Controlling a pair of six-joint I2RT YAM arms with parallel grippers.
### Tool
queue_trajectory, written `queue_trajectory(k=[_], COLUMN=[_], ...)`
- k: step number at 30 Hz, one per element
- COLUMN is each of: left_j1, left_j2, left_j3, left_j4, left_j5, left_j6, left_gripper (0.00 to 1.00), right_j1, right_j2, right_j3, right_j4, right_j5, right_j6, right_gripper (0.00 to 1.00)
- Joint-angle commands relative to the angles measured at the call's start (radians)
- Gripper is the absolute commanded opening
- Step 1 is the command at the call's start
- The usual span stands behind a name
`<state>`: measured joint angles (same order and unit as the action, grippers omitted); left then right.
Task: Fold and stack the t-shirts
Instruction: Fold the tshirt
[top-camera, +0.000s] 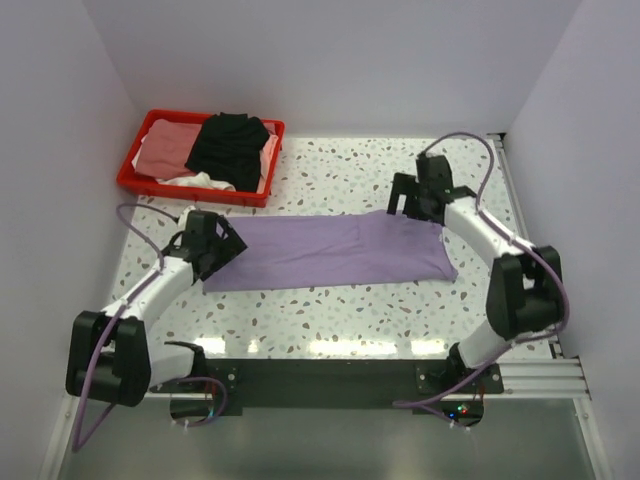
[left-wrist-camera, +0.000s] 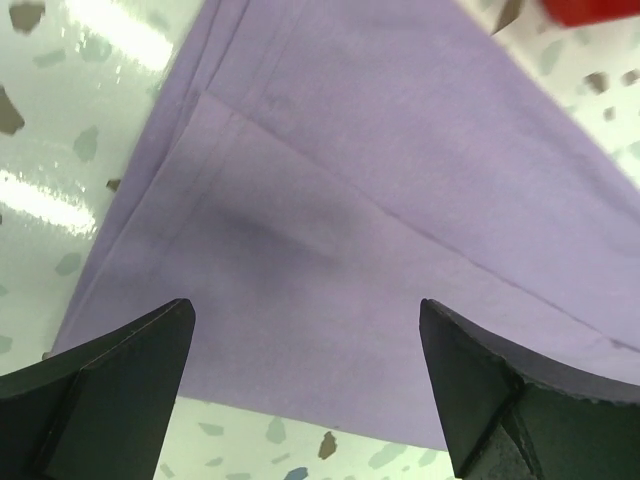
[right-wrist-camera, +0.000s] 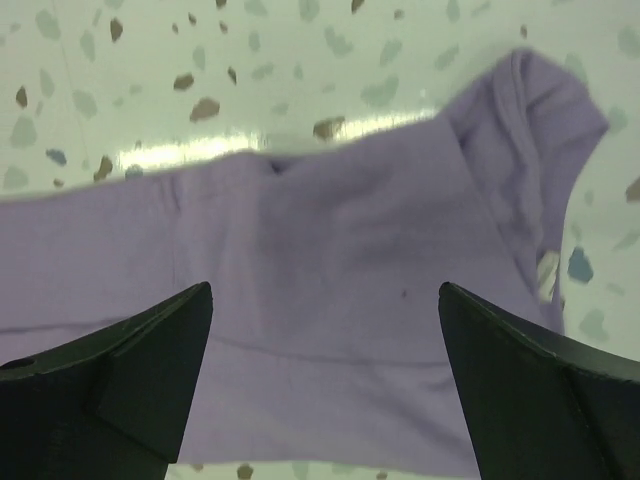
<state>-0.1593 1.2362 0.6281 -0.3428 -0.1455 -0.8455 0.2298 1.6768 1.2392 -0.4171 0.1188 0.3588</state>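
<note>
A lavender t-shirt (top-camera: 330, 250) lies folded into a long flat strip across the middle of the table. My left gripper (top-camera: 232, 246) hovers over its left end, open, with nothing between the fingers. In the left wrist view, that gripper (left-wrist-camera: 305, 305) has the doubled cloth (left-wrist-camera: 330, 200) below it, near the shirt's edge. Over the shirt's right end my right gripper (top-camera: 400, 203) is open and empty too. The right wrist view shows the gripper (right-wrist-camera: 325, 290) above the cloth (right-wrist-camera: 340, 230), with a sleeve (right-wrist-camera: 530, 110) at the upper right. A black t-shirt (top-camera: 230, 148), a salmon pink one (top-camera: 165, 150) and a white one (top-camera: 200, 182) lie crumpled in the tray.
The red plastic tray (top-camera: 190, 190) sits at the back left of the speckled table (top-camera: 340, 165), a short way beyond the shirt's left end; its corner (left-wrist-camera: 590, 10) shows in the left wrist view. White walls close in the left, back and right sides.
</note>
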Motion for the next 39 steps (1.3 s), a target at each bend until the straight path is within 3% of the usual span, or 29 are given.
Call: queue_trajectory(k=[1, 3, 6, 12, 17, 23, 30, 32, 35, 39], left_j1=[-0.003, -0.003, -0.002, -0.003, -0.009, -0.13, -0.454, -0.48, -0.543, -0.638], left_j2=[-0.024, 0.034, 0.161, 0.365, 0.407, 0.356, 0.139, 0.118, 0.111, 0.259], left_j3=[0.091, 0.143, 0.208, 0.28, 0.251, 0.09, -0.091, -0.088, -0.114, -0.119], left_j4=[0.019, 0.016, 0.016, -0.009, -0.041, -0.076, -0.07, -0.073, 0.055, 0.237], left_j5=[-0.031, -0.072, -0.074, -0.009, 0.018, 0.132, 0.221, 0.196, 0.201, 0.268], left_j6=[0.04, 0.043, 0.048, 0.089, 0.128, 0.07, -0.176, -0.217, -0.28, -0.334], left_gripper=[1.0, 1.0, 1.0, 1.0, 1.0, 1.0, 1.0, 1.0, 1.0, 1.0], right_j1=[0.002, 0.0, 0.0, -0.027, -0.069, -0.083, -0.083, -0.081, -0.081, -0.054], right_j2=[-0.167, -0.184, -0.154, -0.026, 0.128, 0.371, 0.783, 0.942, 1.081, 1.062], right_j3=[-0.212, -0.321, -0.343, -0.253, -0.137, 0.152, 0.849, 1.098, 1.293, 1.215], right_j4=[0.001, 0.02, 0.005, -0.031, -0.06, -0.147, -0.342, -0.442, -0.453, -0.286], right_j5=[-0.097, -0.128, -0.122, -0.034, -0.041, -0.027, -0.11, -0.145, -0.307, -0.441], right_j6=[0.126, 0.141, 0.137, 0.12, 0.052, -0.036, -0.167, -0.185, -0.179, -0.083], right_gripper=[0.99, 0.99, 0.99, 0.99, 0.99, 0.99, 0.99, 0.99, 0.99, 0.99])
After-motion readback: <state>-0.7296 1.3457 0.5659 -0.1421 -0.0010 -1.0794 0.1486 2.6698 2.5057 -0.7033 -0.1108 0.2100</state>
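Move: The purple t-shirt lies as a long flat strip about 4 cm below my left hand: its far left corner is some 9 cm ahead and 2 cm left. Beyond it the red basket stands about 27 cm ahead and 9 cm left of the same hand. My right hand hovers just past the far edge, with the t-shirt's right end about 12 cm back, 6 cm to its right and 10 cm lower. I set both open hands down on the t-shirt and swivel it. My left hand hops forward, presses near the far left corner, then drags the cloth right and back, turning clockwise some 25 degrees. My right hand drops back and down onto the right end, then pushes it about 30 cm forward. ##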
